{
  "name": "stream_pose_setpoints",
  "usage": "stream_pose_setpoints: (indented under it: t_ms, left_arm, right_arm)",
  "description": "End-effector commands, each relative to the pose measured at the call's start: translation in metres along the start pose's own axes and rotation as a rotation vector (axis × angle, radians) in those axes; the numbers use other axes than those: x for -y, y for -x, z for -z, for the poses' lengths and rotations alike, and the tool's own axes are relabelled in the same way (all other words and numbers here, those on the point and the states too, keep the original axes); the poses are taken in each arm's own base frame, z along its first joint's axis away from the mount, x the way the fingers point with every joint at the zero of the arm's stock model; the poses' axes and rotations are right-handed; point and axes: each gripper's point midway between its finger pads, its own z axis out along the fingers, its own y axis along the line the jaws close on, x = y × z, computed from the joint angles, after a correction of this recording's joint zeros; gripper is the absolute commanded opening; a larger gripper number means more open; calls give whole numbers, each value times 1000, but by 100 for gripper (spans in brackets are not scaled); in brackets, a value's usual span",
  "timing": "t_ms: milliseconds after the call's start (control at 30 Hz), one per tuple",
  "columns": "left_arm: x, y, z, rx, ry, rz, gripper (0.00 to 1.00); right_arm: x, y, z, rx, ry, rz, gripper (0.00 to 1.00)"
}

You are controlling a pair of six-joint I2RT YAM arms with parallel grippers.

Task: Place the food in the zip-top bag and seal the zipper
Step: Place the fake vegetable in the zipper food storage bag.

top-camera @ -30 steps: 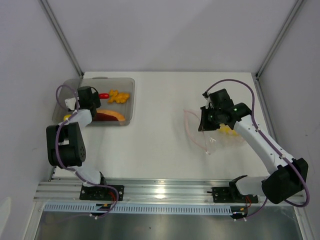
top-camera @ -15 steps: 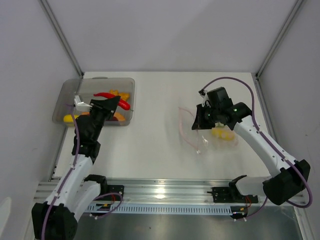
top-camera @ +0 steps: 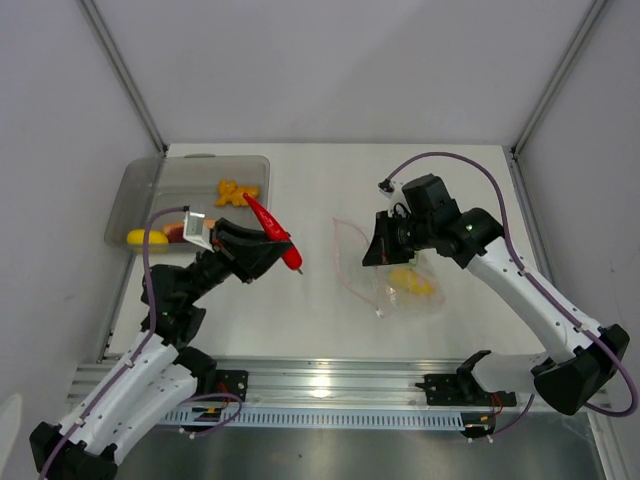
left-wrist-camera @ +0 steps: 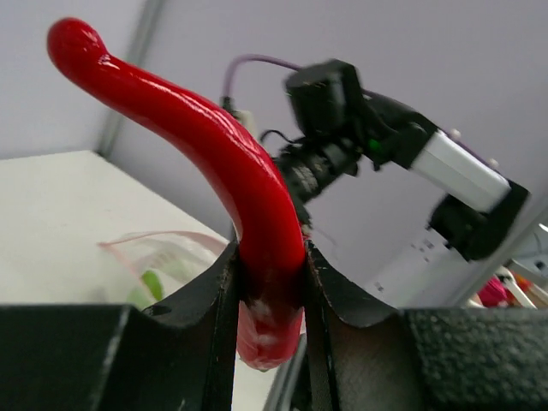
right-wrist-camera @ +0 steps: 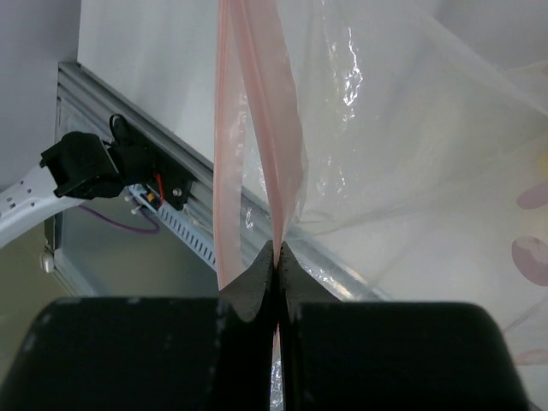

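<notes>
My left gripper (top-camera: 278, 250) is shut on the fat end of the red chili (top-camera: 268, 226), held in the air between tray and bag. In the left wrist view the chili (left-wrist-camera: 214, 145) curves up and away from the gripper (left-wrist-camera: 270, 257). My right gripper (top-camera: 378, 245) is shut on the pinkish zipper (right-wrist-camera: 261, 128) of the zip-top bag (top-camera: 400, 290), lifting that side of its mouth. The bag (right-wrist-camera: 402, 154) hangs crinkled below the gripper (right-wrist-camera: 276, 253). Yellow pieces (top-camera: 413, 283) and something green (left-wrist-camera: 152, 282) lie inside.
The grey tray (top-camera: 190, 158) at the back left holds orange bits (top-camera: 236, 191), a yellow piece (top-camera: 146, 237) and an orange-red slice (top-camera: 175, 232). An aluminium rail (top-camera: 320, 380) runs along the near edge. Slanted frame posts stand at both back corners.
The left arm has swung out of the tray to the right, carrying the chili toward the bag. The right gripper has drawn the bag left and up, still shut on its mouth strip.
</notes>
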Motion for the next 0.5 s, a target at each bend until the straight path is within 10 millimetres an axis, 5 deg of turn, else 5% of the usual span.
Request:
stream_pose_setpoints:
  t_ms: [0, 267, 467]
  left_arm:
    - [48, -6, -3, -43, -208, -137, 1]
    - [72, -15, -23, 31, -295, -176, 1]
    - [63, -21, -41, 108, -239, -151, 1]
  right_arm:
    - [-30, 4, 16, 29, 93, 27, 0]
    - [-42, 4, 19, 25, 146, 26, 0]
    - [-53, 8, 26, 30, 188, 18, 0]
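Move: The open mouth of the zip-top bag is some 14 cm to the right of the left hand, which holds the red chilli, about 1 cm farther out and 17 cm lower. The right gripper, holding the bag's rim, is about 17 cm right, 2 cm farther out and 12 cm below the left. From the right hand, the mouth is about 3 cm left, 1 cm back and 5 cm below; the yellow vegetable inside lies 9 cm right, level, 17 cm below. The red chilli, still pinched in the left fingers, is carried right and back towards the bag mouth, about 6 cm right and 5 cm back, the backward part easing into a slight forward return while the hand rises a touch. The left wrist tips up and turns clockwise roughly 10 degrees each. The right hand keeps its pinch on the rim and eases back, left and up by about 3 cm. ##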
